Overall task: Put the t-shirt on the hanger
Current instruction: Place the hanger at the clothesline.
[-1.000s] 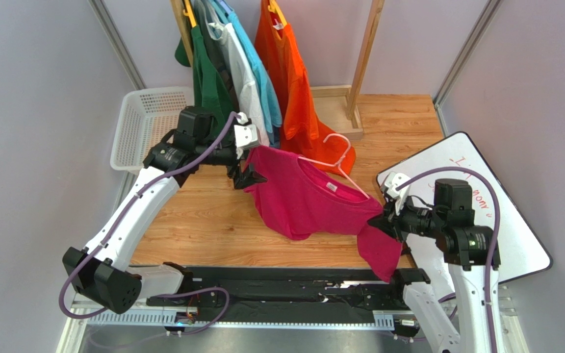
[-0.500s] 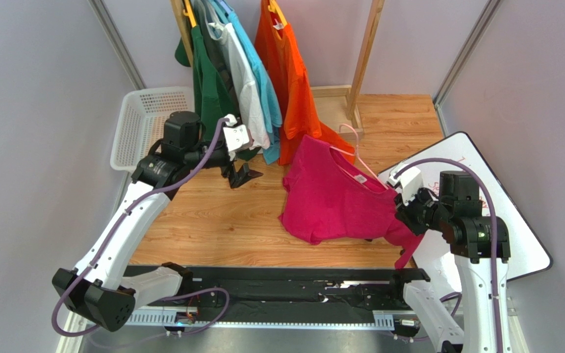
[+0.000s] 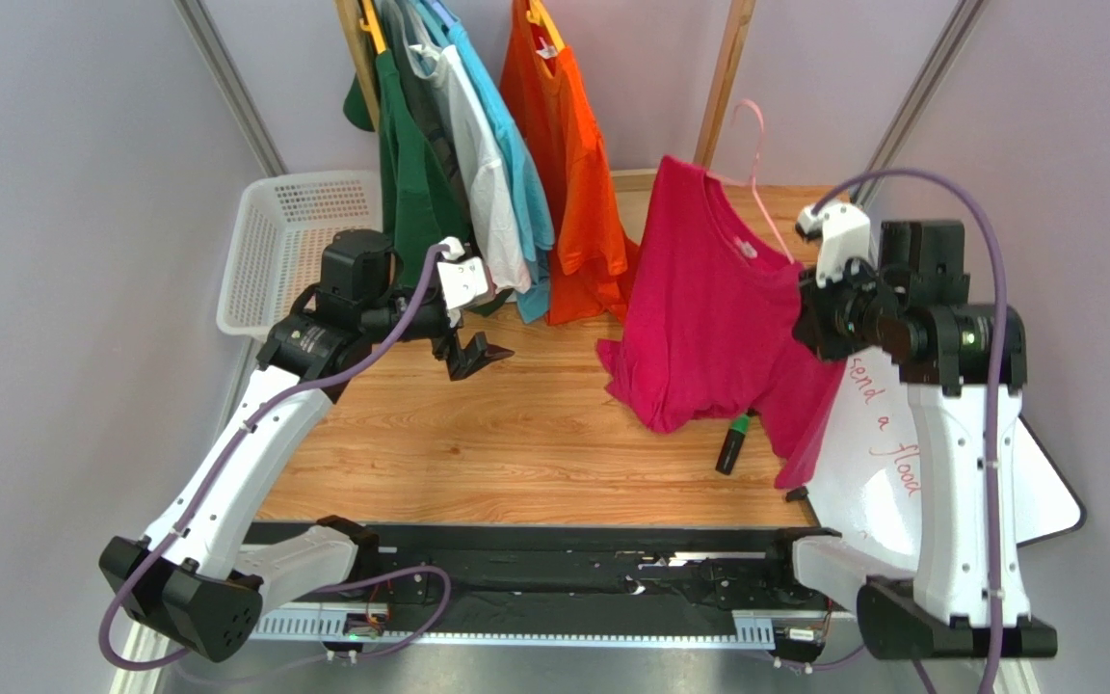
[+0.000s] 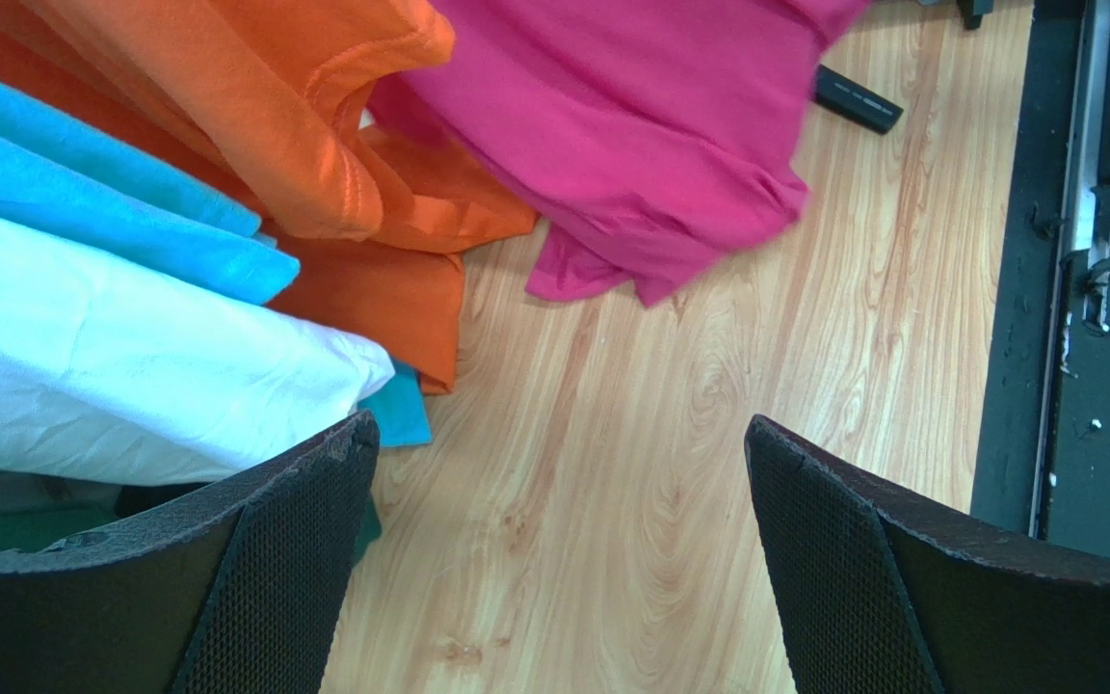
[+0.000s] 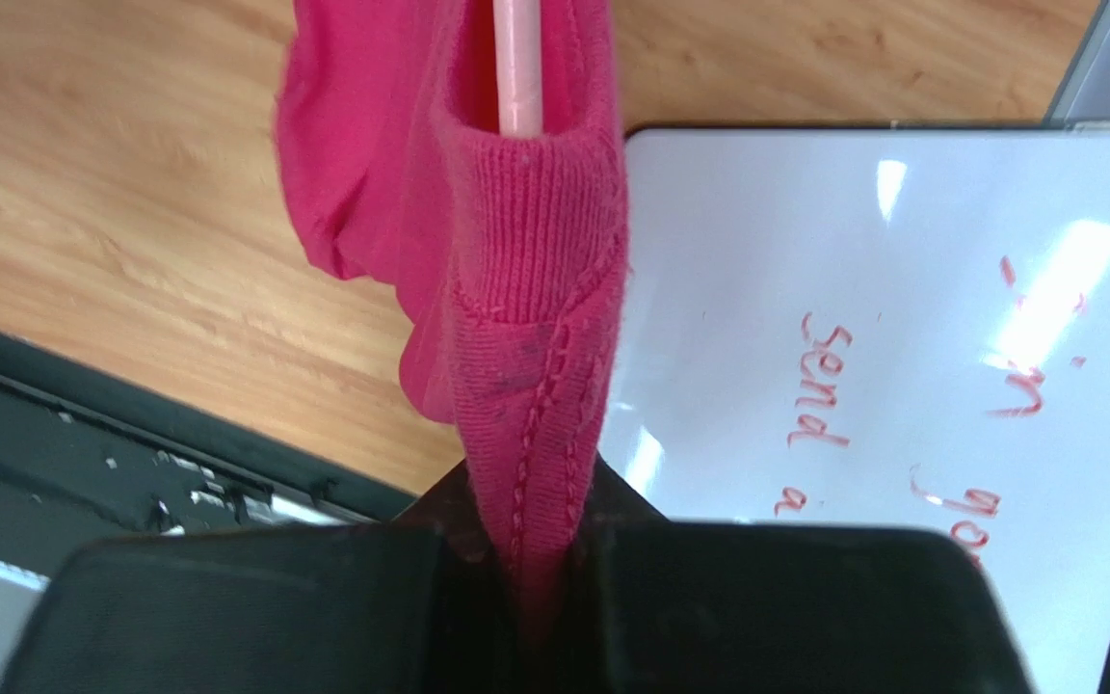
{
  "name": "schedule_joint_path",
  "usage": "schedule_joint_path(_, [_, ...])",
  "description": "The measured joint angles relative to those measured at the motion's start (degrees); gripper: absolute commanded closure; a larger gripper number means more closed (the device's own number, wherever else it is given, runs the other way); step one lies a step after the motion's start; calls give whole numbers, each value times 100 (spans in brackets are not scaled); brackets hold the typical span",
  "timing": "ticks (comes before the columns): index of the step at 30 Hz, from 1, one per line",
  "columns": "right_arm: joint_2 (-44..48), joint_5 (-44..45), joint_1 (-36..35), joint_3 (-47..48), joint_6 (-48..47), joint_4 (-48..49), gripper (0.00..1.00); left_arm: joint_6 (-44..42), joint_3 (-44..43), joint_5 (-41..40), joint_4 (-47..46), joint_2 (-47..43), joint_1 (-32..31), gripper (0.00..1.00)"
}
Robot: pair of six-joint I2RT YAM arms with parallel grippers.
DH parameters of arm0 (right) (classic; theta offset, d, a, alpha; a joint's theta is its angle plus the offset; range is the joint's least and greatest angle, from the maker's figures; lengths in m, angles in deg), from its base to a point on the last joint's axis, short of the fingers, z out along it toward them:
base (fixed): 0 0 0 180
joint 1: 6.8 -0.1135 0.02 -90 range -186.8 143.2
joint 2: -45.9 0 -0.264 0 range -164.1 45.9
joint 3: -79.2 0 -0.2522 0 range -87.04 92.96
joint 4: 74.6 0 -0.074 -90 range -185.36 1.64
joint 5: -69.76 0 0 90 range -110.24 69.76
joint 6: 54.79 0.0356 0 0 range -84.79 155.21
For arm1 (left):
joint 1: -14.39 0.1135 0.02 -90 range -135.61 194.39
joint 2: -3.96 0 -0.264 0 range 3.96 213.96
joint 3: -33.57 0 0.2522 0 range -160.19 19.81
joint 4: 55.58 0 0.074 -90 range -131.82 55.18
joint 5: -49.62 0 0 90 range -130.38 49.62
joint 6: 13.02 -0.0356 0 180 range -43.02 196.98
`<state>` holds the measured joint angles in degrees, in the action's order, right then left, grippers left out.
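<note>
The magenta t-shirt [image 3: 713,311] hangs in the air at centre right, draped over the thin light-pink hanger [image 3: 759,181], whose hook rises above the collar. My right gripper [image 3: 819,321] is raised and shut on the shirt's shoulder beside the collar; in the right wrist view the cloth [image 5: 532,347] is pinched between the jaws and the hanger's pink bar [image 5: 516,65] shows inside the neck opening. My left gripper [image 3: 471,352] is open and empty above the wooden table, left of the shirt; the left wrist view shows the shirt's lower edge [image 4: 633,130].
A rail at the back holds green [image 3: 409,159], white, blue and orange [image 3: 568,159] shirts on hangers. A white basket [image 3: 286,246] is at back left. A whiteboard [image 3: 937,434] lies at right, and a dark marker [image 3: 732,444] lies on the table.
My right gripper has risen and moved back, lifting the shirt and hanger off the table. My left gripper let go of the shirt earlier and has stayed open, shifting slightly.
</note>
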<state>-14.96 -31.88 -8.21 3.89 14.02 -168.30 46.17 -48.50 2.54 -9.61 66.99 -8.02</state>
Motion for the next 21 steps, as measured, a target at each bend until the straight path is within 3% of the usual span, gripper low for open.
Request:
schedule_joint_path(14, [-4297, 118, -280, 5246, 1165, 881, 100, 181, 15, -238, -48, -76, 0, 1])
schedule_joint_path(21, [-4741, 354, -459, 5272, 1331, 1768, 100, 262, 164, -455, -98, -297, 0, 1])
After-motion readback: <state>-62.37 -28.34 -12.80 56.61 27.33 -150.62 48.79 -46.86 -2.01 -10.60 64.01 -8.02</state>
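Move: The right hand holds the pink shirt on its hanger; the clothesline it goes for is out of view overhead. The rack's right post, which marks its near end, stands about 38 cm ahead of this hand and 12 cm to its left, its middle roughly level with the hand. The orange shirt hangs some 33 cm ahead and 34 cm left, a little lower; the green-capped marker lies almost underneath, 5 cm left and 30 cm down. From the left hand the post is about 39 cm ahead and 37 cm right. The right hand keeps its pinch on the shirt's near sleeve with the hanger's corner inside, and sweeps fast forward by some 26 cm while climbing about 10 cm, edging slightly left, towards the free stretch of rack between the orange shirt and the right post. The climb is done first and the reach slows over its last few centimetres, as the wrist tips its fingers up by about 20 degrees so that they point more forward. ##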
